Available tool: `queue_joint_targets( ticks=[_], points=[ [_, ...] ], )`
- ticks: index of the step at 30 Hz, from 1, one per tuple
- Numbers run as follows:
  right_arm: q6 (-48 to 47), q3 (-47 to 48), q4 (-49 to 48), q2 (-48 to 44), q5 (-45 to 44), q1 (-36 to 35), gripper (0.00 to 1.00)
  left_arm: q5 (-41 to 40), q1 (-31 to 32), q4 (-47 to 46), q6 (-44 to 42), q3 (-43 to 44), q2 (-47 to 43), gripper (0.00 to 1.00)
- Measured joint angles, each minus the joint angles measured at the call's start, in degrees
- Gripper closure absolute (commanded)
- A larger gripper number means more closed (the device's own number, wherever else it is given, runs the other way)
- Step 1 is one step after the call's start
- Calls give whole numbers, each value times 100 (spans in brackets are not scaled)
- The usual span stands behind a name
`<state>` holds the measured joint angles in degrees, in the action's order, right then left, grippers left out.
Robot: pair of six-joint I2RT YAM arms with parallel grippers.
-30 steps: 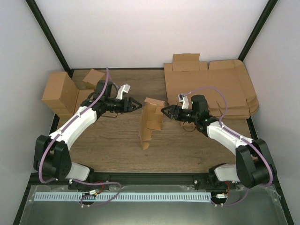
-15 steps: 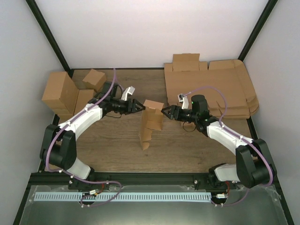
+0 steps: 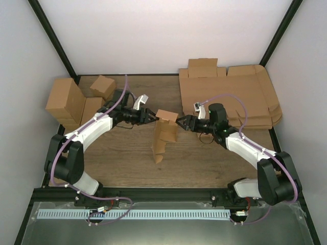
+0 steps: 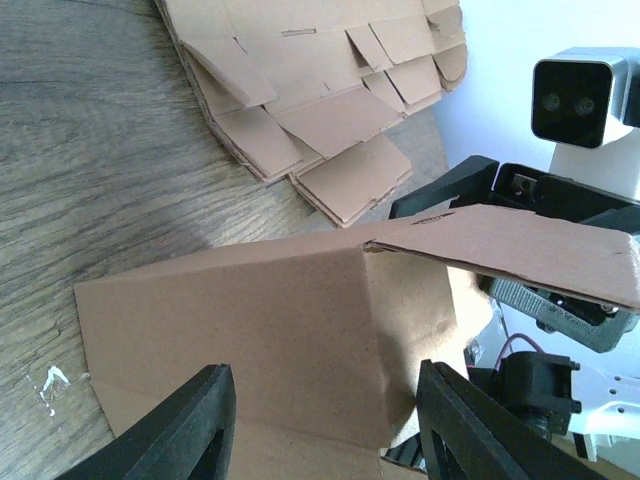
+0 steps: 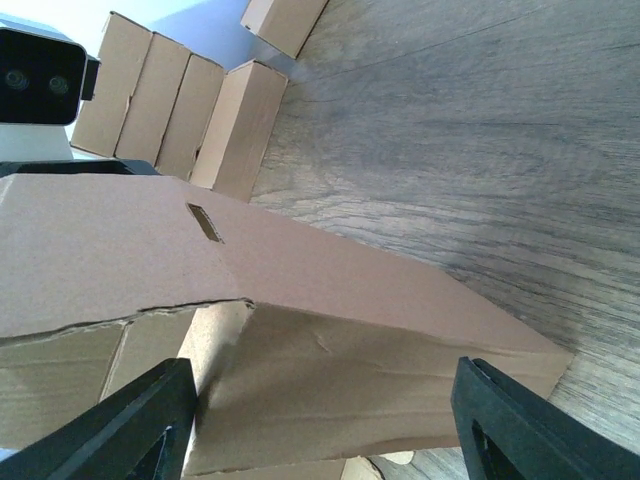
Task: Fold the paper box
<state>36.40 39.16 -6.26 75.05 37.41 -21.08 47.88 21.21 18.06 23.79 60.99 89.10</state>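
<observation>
The paper box (image 3: 163,133) is a plain brown cardboard piece standing partly folded at the table's middle, with a loose top flap (image 3: 167,114). My left gripper (image 3: 153,117) is open at the box's upper left side. In the left wrist view the box wall (image 4: 260,320) fills the space between my fingers. My right gripper (image 3: 180,122) is open at the box's upper right side. In the right wrist view the box (image 5: 330,350) lies between the fingers, and a slot (image 5: 205,222) shows in its panel. I cannot tell whether either gripper touches the box.
A thick pile of flat cardboard sheets (image 3: 230,94) lies at the back right, also seen in the left wrist view (image 4: 320,90). A group of folded boxes (image 3: 71,102) stands at the back left, also seen in the right wrist view (image 5: 180,110). Black frame posts flank the table.
My left gripper has moved right to the box's top left. My right gripper has stayed at the box's upper right. The box's top has shifted slightly.
</observation>
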Motion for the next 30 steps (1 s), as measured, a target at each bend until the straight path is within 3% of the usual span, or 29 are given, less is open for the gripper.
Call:
queue_joint_targets(
  ticks=[18,30],
  points=[
    [-256,39,455,-367,-13,2,25,42,11,-83,0,0,79,50],
    [-509,319,831,-1165,-321,2,25,81,11,-83,0,0,79,50]
  ],
)
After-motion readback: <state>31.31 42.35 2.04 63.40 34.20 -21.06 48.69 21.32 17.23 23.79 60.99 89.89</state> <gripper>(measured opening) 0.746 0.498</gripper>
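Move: The open paper box stands between the hands. Its middle is about 5 cm to the right hand's left, 3 cm back and 6 cm below; from the left hand, about 4 cm right, 4 cm back and 6 cm below. The box's top flap lies roughly 4 cm left and 3 cm ahead of the right hand, near its height. The flat cardboard stack lies some 24 cm right, 13 cm ahead and 15 cm below the right hand. The right hand lifts about 6 cm away from the paper box, tilting some 10 degrees, fingers staying open. ##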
